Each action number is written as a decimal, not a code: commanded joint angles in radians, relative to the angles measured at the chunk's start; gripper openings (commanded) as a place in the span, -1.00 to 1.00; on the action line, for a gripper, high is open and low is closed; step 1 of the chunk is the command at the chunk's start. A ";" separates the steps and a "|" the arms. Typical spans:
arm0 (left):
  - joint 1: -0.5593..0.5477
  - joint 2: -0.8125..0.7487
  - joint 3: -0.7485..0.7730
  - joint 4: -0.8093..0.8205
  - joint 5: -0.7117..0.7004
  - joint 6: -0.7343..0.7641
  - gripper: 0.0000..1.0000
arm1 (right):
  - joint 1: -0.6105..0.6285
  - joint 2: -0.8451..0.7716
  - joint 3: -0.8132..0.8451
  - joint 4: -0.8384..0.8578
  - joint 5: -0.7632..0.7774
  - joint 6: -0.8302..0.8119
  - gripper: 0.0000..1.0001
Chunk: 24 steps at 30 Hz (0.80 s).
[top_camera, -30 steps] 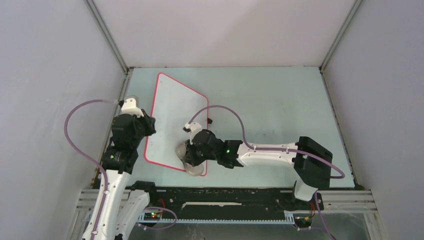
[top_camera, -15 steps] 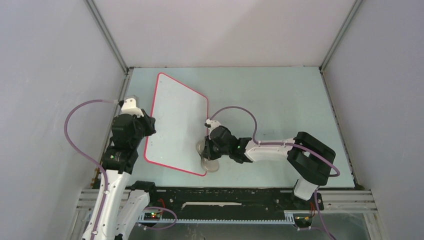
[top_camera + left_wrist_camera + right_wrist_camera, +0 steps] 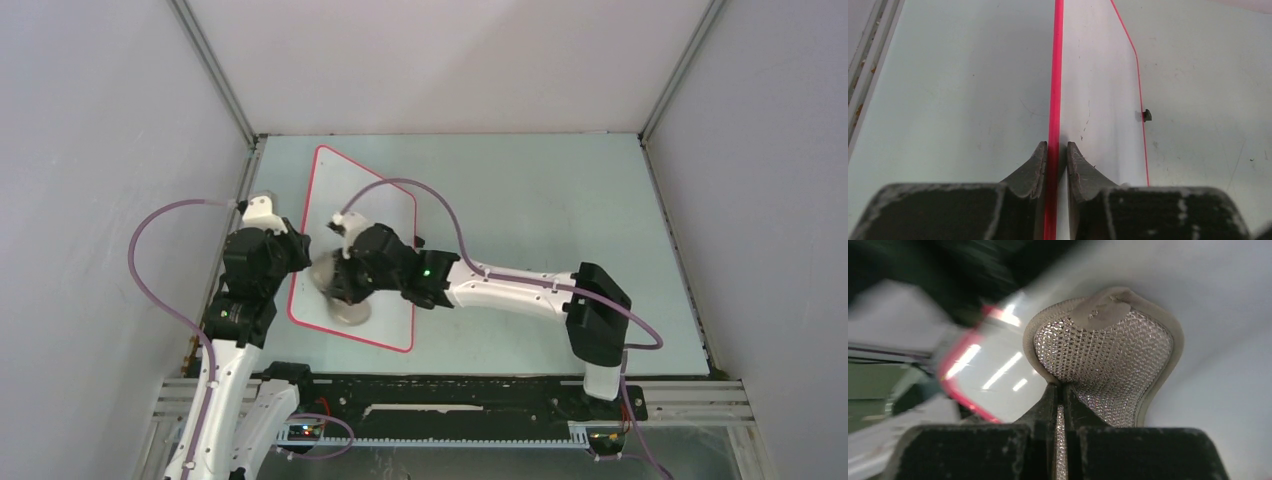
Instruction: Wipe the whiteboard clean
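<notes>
The whiteboard [image 3: 350, 205] is held tilted over the table's left half, its left edge raised, white with a red-pink rim and no writing visible. My left gripper [image 3: 297, 251] is shut on the whiteboard's left rim [image 3: 1054, 100], one finger on each side of the red edge. My right gripper [image 3: 345, 285] is shut on a grey knobbly cloth pad [image 3: 1103, 360] and holds it on the board's near-left part [image 3: 338, 298], close to the left gripper. The pad looks blurred with motion. A black clip [image 3: 1146, 115] shows on the board's right edge.
The pale green table [image 3: 540, 200] stretches to the right of the board. Grey walls enclose the back and both sides. The black base rail [image 3: 450, 395] runs along the near edge. The right arm's purple cable [image 3: 420, 195] arcs over the board.
My right gripper swept the pad from the board's near-right corner, off its edge, then back left across the board to the near-left part. The left gripper and board stayed put.
</notes>
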<state>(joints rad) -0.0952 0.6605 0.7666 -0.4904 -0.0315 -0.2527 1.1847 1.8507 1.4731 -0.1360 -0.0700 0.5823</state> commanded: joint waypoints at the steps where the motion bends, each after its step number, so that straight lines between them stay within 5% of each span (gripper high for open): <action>1: -0.013 -0.001 -0.021 -0.059 0.048 -0.003 -1.00 | 0.055 0.069 0.183 0.112 -0.136 -0.016 -1.00; 8: -0.013 -0.010 -0.024 -0.056 0.049 -0.003 -1.00 | -0.036 0.158 0.254 0.119 -0.137 0.107 -1.00; 17: -0.012 -0.004 -0.023 -0.053 0.050 0.001 -1.00 | -0.182 0.086 -0.030 0.240 -0.082 0.162 -1.00; 24: -0.012 0.005 -0.024 -0.051 0.048 0.005 -1.00 | -0.257 0.115 -0.028 0.246 -0.082 0.135 -1.00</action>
<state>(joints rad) -0.0952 0.6586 0.7647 -0.4961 -0.0368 -0.2527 0.9535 1.9320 1.4300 0.0986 -0.2302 0.7498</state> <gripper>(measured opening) 0.186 0.018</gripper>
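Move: Just ahead of the right hand, which still grips the mesh eraser, the whiteboard's middle lies about 7 cm forward, 3 cm to the right and 2 cm lower. The left gripper's fingertips stand some 5 cm ahead of this hand, 7 cm to its left and 5 cm above; the visible black clip is roughly 9 cm ahead, 16 cm right and 15 cm down. From the left hand, the whiteboard's middle is about 2 cm ahead, 10 cm right and 8 cm below. Wiping across the tilted whiteboard, the right hand first runs about 5 cm left and upslope towards the raised edge, easing back slightly, then reverses and sweeps some 13 cm forward while sliding right and downslope, turning about 15 degrees clockwise. Its shut fingers keep the eraser against the board; the left fingers hold the edge still. ##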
